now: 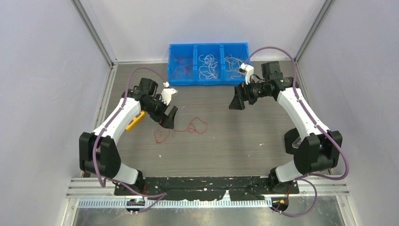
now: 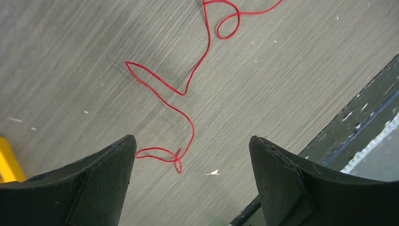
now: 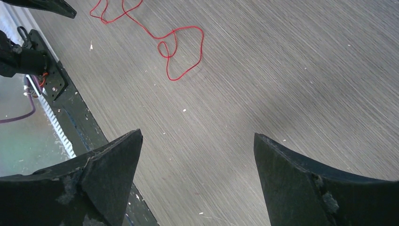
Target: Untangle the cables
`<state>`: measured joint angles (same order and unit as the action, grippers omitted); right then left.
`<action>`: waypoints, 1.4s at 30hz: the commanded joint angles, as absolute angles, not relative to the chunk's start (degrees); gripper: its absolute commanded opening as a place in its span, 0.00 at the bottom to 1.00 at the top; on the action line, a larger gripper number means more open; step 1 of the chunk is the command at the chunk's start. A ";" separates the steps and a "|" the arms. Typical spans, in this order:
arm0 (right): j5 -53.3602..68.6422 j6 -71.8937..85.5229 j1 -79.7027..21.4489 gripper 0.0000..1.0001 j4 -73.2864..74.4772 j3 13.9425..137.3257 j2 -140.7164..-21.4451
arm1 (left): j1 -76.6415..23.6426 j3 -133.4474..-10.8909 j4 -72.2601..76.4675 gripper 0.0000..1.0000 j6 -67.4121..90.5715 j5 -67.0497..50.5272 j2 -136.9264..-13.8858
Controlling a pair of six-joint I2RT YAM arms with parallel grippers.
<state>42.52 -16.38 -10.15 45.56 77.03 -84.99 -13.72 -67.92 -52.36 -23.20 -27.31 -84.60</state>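
A single red cable (image 1: 206, 125) lies in loose loops on the grey table, between the two arms and nearer the left one. My left gripper (image 1: 168, 118) hovers over its left end, open and holding nothing. In the left wrist view the cable (image 2: 193, 131) runs up and away from a small end loop lying on the table between the fingers, near the left finger (image 2: 108, 174). My right gripper (image 1: 237, 101) stands open to the right, above bare table. From the right wrist the cable (image 3: 203, 40) shows far ahead of the open gripper (image 3: 197, 136).
A blue bin (image 1: 208, 45) at the back has three compartments, holding red cables (image 1: 181, 68), white cables (image 1: 207, 66) and orange cables (image 1: 231, 63). A yellow object (image 1: 135, 120) lies beside the left arm. The black base rail (image 1: 207, 181) runs along the near edge.
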 commanded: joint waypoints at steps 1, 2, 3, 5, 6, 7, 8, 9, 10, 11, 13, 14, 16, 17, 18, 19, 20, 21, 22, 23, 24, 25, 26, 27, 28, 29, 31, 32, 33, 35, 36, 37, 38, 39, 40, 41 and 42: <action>41.01 -18.81 -10.11 0.94 46.36 77.64 -84.49 | -13.45 -63.62 -42.46 0.92 -5.71 -25.53 -82.98; 40.98 -19.10 -10.15 0.94 46.43 77.49 -84.03 | -13.49 -62.22 -39.55 0.92 -1.70 -25.13 -82.89; 40.74 -19.26 -10.12 0.94 46.59 77.21 -83.81 | -13.54 -61.46 -37.21 0.92 1.68 -24.95 -83.21; 40.25 -19.92 -10.09 0.94 47.04 76.79 -82.81 | -13.89 -60.65 -34.16 0.92 5.84 -24.08 -84.43; 40.03 -20.16 -10.10 0.94 47.16 76.58 -82.58 | -14.23 -60.63 -33.34 0.89 6.90 -22.74 -85.39; 39.71 -20.36 -10.13 0.94 47.61 76.41 -82.08 | -14.58 -60.67 -32.74 0.85 7.58 -21.20 -86.47; 39.50 -21.13 -10.16 0.94 47.93 76.39 -81.87 | -14.84 -60.75 -32.23 0.81 8.04 -19.81 -87.42; 39.08 -21.55 -10.12 0.94 48.79 76.58 -81.48 | -14.92 -60.72 -31.36 0.79 8.50 -18.73 -88.30; 38.79 -22.39 -10.11 0.94 49.18 76.70 -81.30 | -15.06 -60.65 -30.40 0.76 8.93 -17.91 -89.14; 38.20 -23.02 -10.04 0.94 49.87 76.76 -80.97 | -15.31 -60.81 -29.39 0.72 9.21 -16.63 -90.03; 37.45 -23.59 -10.01 0.94 50.48 76.70 -80.44 | -16.06 -61.28 -27.94 0.63 9.19 -15.45 -91.57; 37.07 -23.66 -10.02 0.94 50.59 76.63 -80.30 | -16.47 -61.60 -27.57 0.56 8.94 -15.43 -92.56; 36.93 -23.72 -10.06 0.94 50.96 76.35 -80.10 | -17.24 -62.54 -28.71 0.46 8.55 -14.08 -94.78; 36.88 -23.86 -10.09 0.94 51.10 76.24 -79.94 | -17.24 -63.06 -29.79 0.42 8.53 -13.67 -95.80; 36.91 -23.88 -10.04 0.93 51.13 76.26 -79.96 | -17.23 -63.70 -30.81 0.37 8.34 -13.15 -96.43; 36.82 -23.97 -9.98 0.93 51.15 76.30 -79.93 | -17.23 -64.08 -31.56 0.29 8.07 -12.60 -96.30; 36.83 -24.02 -10.01 0.93 51.15 76.43 -79.96 | -17.24 -64.08 -31.75 0.18 7.89 -12.18 -95.50; 36.87 -24.00 -10.02 0.93 51.15 76.68 -80.13 | -17.23 -63.96 -31.68 0.06 7.60 -12.02 -94.06; 37.01 -23.95 -10.04 0.93 51.11 76.75 -80.23 | -17.23 -64.03 -31.39 0.00 7.41 -12.07 -92.01; 37.05 -23.81 -10.03 0.93 51.04 77.00 -80.39 | -17.23 -64.18 -30.99 0.00 7.32 -12.54 -89.67; 37.26 -23.77 -10.02 0.93 50.93 77.17 -80.68 | -17.29 -64.55 -30.48 0.00 6.95 -13.42 -87.30; 37.35 -23.65 -10.02 0.93 50.86 77.43 -80.77 | -17.38 -64.96 -29.92 0.00 6.42 -14.02 -85.02; 37.53 -23.65 -10.02 0.93 50.75 77.76 -81.08 | -17.44 -65.59 -29.49 0.00 5.92 -14.51 -82.84; 37.73 -23.62 -10.02 0.93 50.73 78.04 -81.19 | -17.48 -66.42 -29.04 0.00 5.37 -15.04 -80.83; 37.80 -23.59 -10.02 0.93 50.72 78.62 -81.51 | -17.49 -67.55 -28.75 0.00 4.58 -15.39 -79.23; 37.80 -23.65 -10.02 0.93 50.72 78.86 -81.67 | -17.45 -68.76 -28.43 0.00 3.76 -15.70 -78.03; 37.61 -23.64 -10.02 0.93 50.71 79.73 -82.33 | -17.40 -71.42 -27.63 0.00 1.34 -17.54 -76.70; 37.57 -23.64 -10.02 0.93 50.76 80.31 -82.74 | -17.40 -73.20 -27.85 0.00 0.48 -19.01 -76.89; 37.67 -23.64 -10.06 0.93 50.78 80.54 -82.99 | -17.40 -75.95 -28.59 0.00 -1.27 -20.83 -77.56; 37.80 -23.57 -10.03 0.93 50.98 81.26 -83.61 | -17.40 -80.19 -29.44 0.00 -3.58 -23.82 -79.33; 37.80 -23.45 -10.02 0.93 51.11 81.64 -84.05 | -17.33 -82.19 -29.54 0.00 -4.79 -25.07 -80.28; 37.75 -23.41 -9.98 0.93 51.18 81.87 -84.21 | -17.25 -84.40 -29.24 0.00 -5.60 -25.89 -81.48; 37.77 -23.30 -9.95 0.93 51.22 82.08 -84.51 | -17.16 -86.67 -28.84 0.00 -6.38 -26.23 -82.74; 37.79 -23.30 -10.01 0.93 51.13 82.17 -84.63 | -17.00 -89.09 -28.42 0.00 -7.09 -26.37 -84.18; 37.79 -23.23 -10.02 0.93 51.14 82.29 -84.68 | -16.78 -91.83 -27.99 0.00 -7.70 -26.48 -85.95; 37.70 -23.21 -10.02 0.93 51.15 82.23 -84.67 | -16.52 -94.59 -27.76 0.00 -8.32 -26.69 -87.57; 37.60 -23.18 -10.02 0.93 51.15 82.15 -84.70 | -16.24 -97.70 -27.52 0.00 -8.97 -26.82 -90.10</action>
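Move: The nearest bend of the red cable lies about 4 cm ahead of the left hand, 1 cm to its right and 8 cm below. The cable's left loop is about 5 cm back and 3 cm left of the hand; its right loop is 1 cm ahead and 11 cm right. The yellow tool is 3 cm ahead and 16 cm left, the blue box's red-cable compartment some 30 cm ahead and 5 cm right. From the right hand the bend is level fore and aft, 32 cm left and 17 cm down. The left hand sinks about 8 cm and reaches some 4 cm forward onto the red cable's nearest bend, turning roughly 30 degrees counter-clockwise on the way down while its wide-open fingers close until they pinch the strand against the table. Keeping that pinch, it climbs fast by nearly 30 cm, carrying the cable forward and a little to the right towards the left compartment of the blue box, while the wrist tips the fingers outward and gives back part of its earlier turn. ##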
